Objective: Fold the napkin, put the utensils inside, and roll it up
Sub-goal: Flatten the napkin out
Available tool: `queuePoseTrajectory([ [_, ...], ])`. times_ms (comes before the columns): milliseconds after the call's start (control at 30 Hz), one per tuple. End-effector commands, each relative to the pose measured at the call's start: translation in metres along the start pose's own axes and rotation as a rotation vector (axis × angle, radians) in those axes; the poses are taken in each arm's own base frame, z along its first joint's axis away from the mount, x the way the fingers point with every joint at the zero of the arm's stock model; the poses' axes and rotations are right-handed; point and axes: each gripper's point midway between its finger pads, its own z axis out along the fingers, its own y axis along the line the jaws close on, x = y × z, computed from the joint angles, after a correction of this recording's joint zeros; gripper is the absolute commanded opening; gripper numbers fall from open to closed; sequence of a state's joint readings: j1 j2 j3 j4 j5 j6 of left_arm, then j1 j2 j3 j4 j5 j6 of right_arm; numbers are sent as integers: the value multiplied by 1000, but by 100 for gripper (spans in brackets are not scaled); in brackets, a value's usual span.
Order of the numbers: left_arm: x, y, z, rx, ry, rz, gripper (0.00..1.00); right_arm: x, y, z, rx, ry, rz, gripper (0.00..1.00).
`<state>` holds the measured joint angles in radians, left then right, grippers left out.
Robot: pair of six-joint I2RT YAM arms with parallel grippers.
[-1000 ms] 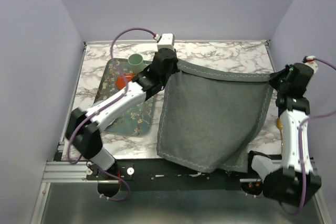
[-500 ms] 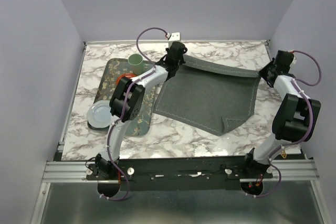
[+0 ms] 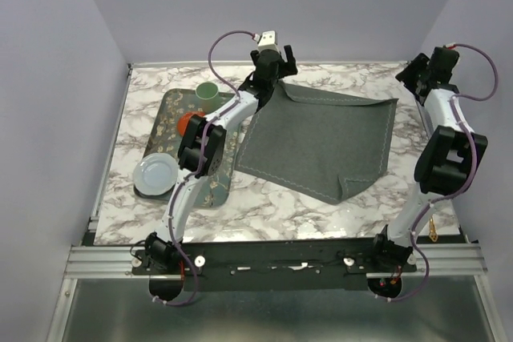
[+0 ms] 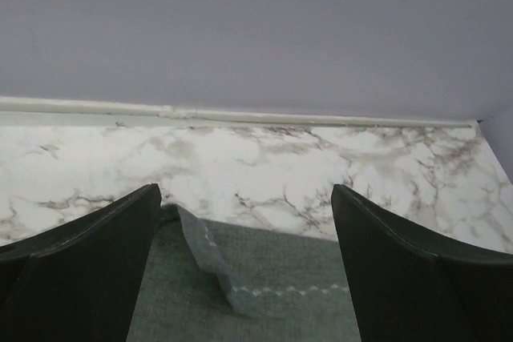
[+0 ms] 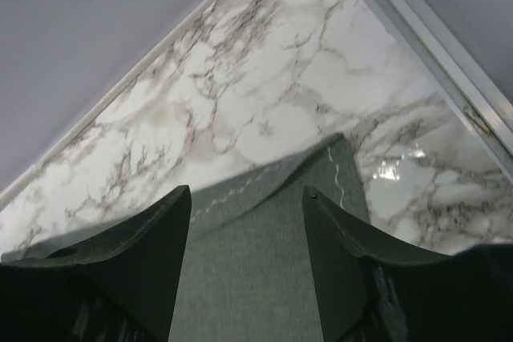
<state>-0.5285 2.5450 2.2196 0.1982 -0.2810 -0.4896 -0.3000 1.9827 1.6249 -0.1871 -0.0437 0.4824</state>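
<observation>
The dark grey napkin [image 3: 321,146] lies spread on the marble table, its near right corner flipped over. My left gripper [image 3: 272,60] hovers open over the far left corner, where the hem [image 4: 216,266] curls up between its fingers [image 4: 96,262]; nothing is gripped. Over the far right corner [image 5: 329,166] my right gripper [image 3: 431,68] is open too, with cloth lying loose below the jaws. In the wrist views the left gripper [image 4: 244,198] and right gripper [image 5: 247,194] hold nothing. A slim gold utensil [image 3: 434,234] peeks out at the table's right edge, mostly hidden.
A green floral tray [image 3: 164,138] sits left of the napkin with a green cup [image 3: 208,91], a red-orange object [image 3: 187,122] and a pale blue plate [image 3: 155,175]. The back wall and table rim [image 4: 240,114] are close beyond both grippers.
The napkin, held up by its far corners a second ago, now lies flat. Both arms have stretched to the far edge and both grippers have opened, letting go of the corners.
</observation>
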Motion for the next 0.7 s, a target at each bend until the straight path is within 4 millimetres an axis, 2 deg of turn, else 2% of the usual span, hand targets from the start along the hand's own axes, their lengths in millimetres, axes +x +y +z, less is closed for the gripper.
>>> queuePoseTrajectory([
  [0,-59,-78,-61,191,-18,39,92,43,15,-55,-89,152,-68,66],
  [33,-29,-78,-71,197,62,55,82,53,15,-60,-87,174,-72,66],
  [67,-36,-90,-86,227,76,40,77,62,16,-65,-90,192,-74,66],
  [100,-26,-91,-95,222,104,42,74,81,18,-75,-108,232,-74,66],
  [133,5,-92,-110,222,176,63,68,91,19,-80,-111,252,-64,66],
  [167,1,-99,-123,233,184,69,67,101,18,-85,-101,271,-57,66],
  [200,10,-99,-131,222,210,82,65,107,24,-95,-94,270,-58,66],
  [233,32,-93,-142,203,277,105,61,132,16,-102,-77,319,-50,65],
  [267,39,-103,-155,224,308,117,59,144,17,-108,-77,341,-40,62],
  [300,48,-107,-164,230,344,122,57,163,27,-116,-93,373,-56,60],
  [333,72,-96,-177,200,437,150,51,183,27,-128,-102,409,-78,59],
  [367,77,-101,-191,208,467,152,49,197,29,-135,-106,437,-115,57],
  [400,88,-97,-200,199,504,151,48,215,34,-145,-98,460,-158,57],
  [433,108,-82,-213,163,573,153,42,229,40,-159,-119,493,-193,56],
  [467,110,-79,-224,162,592,154,41,252,34,-169,-118,544,-210,47],
  [500,115,-74,-230,158,614,160,40,269,39,-181,-137,580,-234,42],
  [533,129,-57,-242,123,663,185,39,280,37,-189,-135,601,-238,37],
  [567,126,-53,-247,108,668,194,38,293,31,-200,-132,623,-240,35],
  [633,133,-44,-258,92,725,213,38,312,33,-215,-137,645,-279,34],
  [667,134,-42,-259,85,744,226,38,317,34,-220,-135,652,-276,28],
])
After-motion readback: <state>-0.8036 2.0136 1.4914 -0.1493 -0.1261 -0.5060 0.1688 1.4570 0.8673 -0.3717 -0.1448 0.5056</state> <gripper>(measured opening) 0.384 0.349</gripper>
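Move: The napkin's turned-up near corner lies about 29 cm back and 17 cm left of the empty right hand, some 16 below; the napkin's far right corner is roughly 3 cm ahead and 1 cm right of that hand. From the empty left hand, the napkin's middle is about 17 cm back and 16 right, 17 below, its far left corner 7 ahead and 4 right, and the green cup 1 back and 22 left. Both free hands leave the napkin's far corners: the left rises slightly, then sinks while drawing back about 26 cm over its left part, tipping down and turning clockwise. The right swings some 33 cm back and left, sinking towards the turned-up near corner as it tips down and turns about 30 degrees counter-clockwise, both grippers narrowing on nothing. ##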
